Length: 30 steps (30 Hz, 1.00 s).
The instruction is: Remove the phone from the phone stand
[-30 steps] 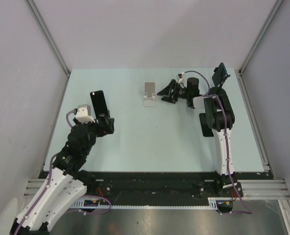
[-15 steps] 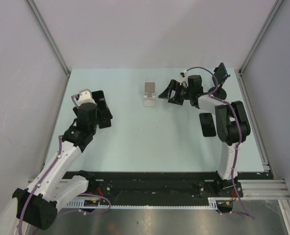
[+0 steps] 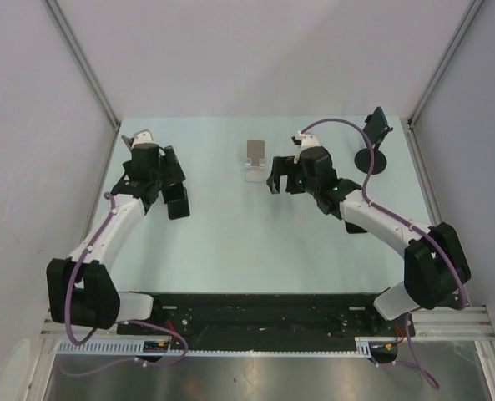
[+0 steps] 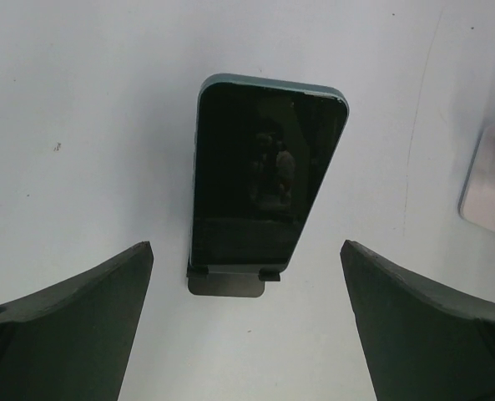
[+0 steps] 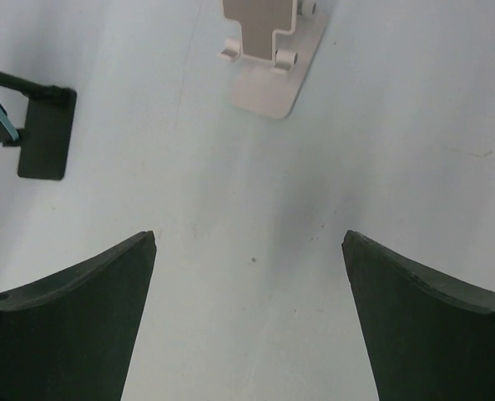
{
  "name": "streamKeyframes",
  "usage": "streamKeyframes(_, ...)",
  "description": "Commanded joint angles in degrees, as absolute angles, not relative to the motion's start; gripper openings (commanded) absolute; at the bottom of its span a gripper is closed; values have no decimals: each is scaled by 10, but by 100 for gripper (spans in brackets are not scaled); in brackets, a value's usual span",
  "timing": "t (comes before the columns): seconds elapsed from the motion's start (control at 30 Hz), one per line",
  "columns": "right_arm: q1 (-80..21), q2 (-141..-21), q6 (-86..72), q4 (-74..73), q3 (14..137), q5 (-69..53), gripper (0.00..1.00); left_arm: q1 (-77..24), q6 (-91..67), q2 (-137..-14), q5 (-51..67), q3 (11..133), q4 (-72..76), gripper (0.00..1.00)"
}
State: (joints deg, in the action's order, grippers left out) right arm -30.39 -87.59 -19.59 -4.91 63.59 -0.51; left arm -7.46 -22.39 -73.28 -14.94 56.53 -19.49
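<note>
A dark teal phone (image 4: 264,175) leans upright in a small black stand (image 4: 226,282) at the far left of the table. My left gripper (image 4: 247,245) is open, and the phone stands just ahead of the fingertips, untouched. In the top view the left gripper (image 3: 174,180) covers most of that phone. The same stand shows edge-on in the right wrist view (image 5: 38,134). My right gripper (image 3: 279,177) is open and empty (image 5: 249,234), over bare table just in front of an empty silver stand (image 3: 255,159).
The silver stand also shows in both wrist views (image 5: 272,50) (image 4: 489,184). A second phone (image 3: 376,127) sits on a black round-based stand (image 3: 372,160) at the far right. A dark flat thing (image 3: 351,225) lies partly under the right arm.
The left arm has moved toward the back at the far left and brought its open gripper over the phone on the black stand. The right arm has drawn back a little toward the front, its elbow swinging out to the right, its gripper still beside the silver stand.
</note>
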Motion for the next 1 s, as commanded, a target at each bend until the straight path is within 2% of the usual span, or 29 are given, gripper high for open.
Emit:
streamKeyframes(0.0,-356,-819,-151,-31,601,138,100,-58,-191,-779,-120,623,-186,100)
streamKeyframes(0.13,-399,-799,-104,-15,592,178,100,-47,-185,-830,-113,650,-186,100)
streamKeyframes(0.5,-422,-801,-102,-27,589,170,100,-46,-164,-906,-118,686,-186,97)
streamKeyframes(0.87,-422,-803,-103,-25,590,159,100,-46,-160,-878,-98,671,-187,60)
streamKeyframes(0.97,-422,-804,-99,-20,590,155,100,-46,-161,-861,-91,672,-189,47)
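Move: Ahead of the left hand by about 4 cm, almost in line with it and 7 cm below, the phone leans back on its black stand. The stand's foot is nearly straight under the hand, some 17 cm down and 1 cm nearer. The white stand is about 12 cm ahead of this hand, 28 cm to its right and 14 cm below. From the right hand, the phone is roughly 34 cm left, 7 cm ahead and 7 cm lower. Reaching forward about 5 cm and sinking as much, the left hand brings its open fingers down astride the upper part of the phone, tipping some 10 degrees steeper. It stops there and closes them by about a quarter, pinching the phone by its two side edges. The right hand, empty and open, backs off about 4 cm and then waits. ##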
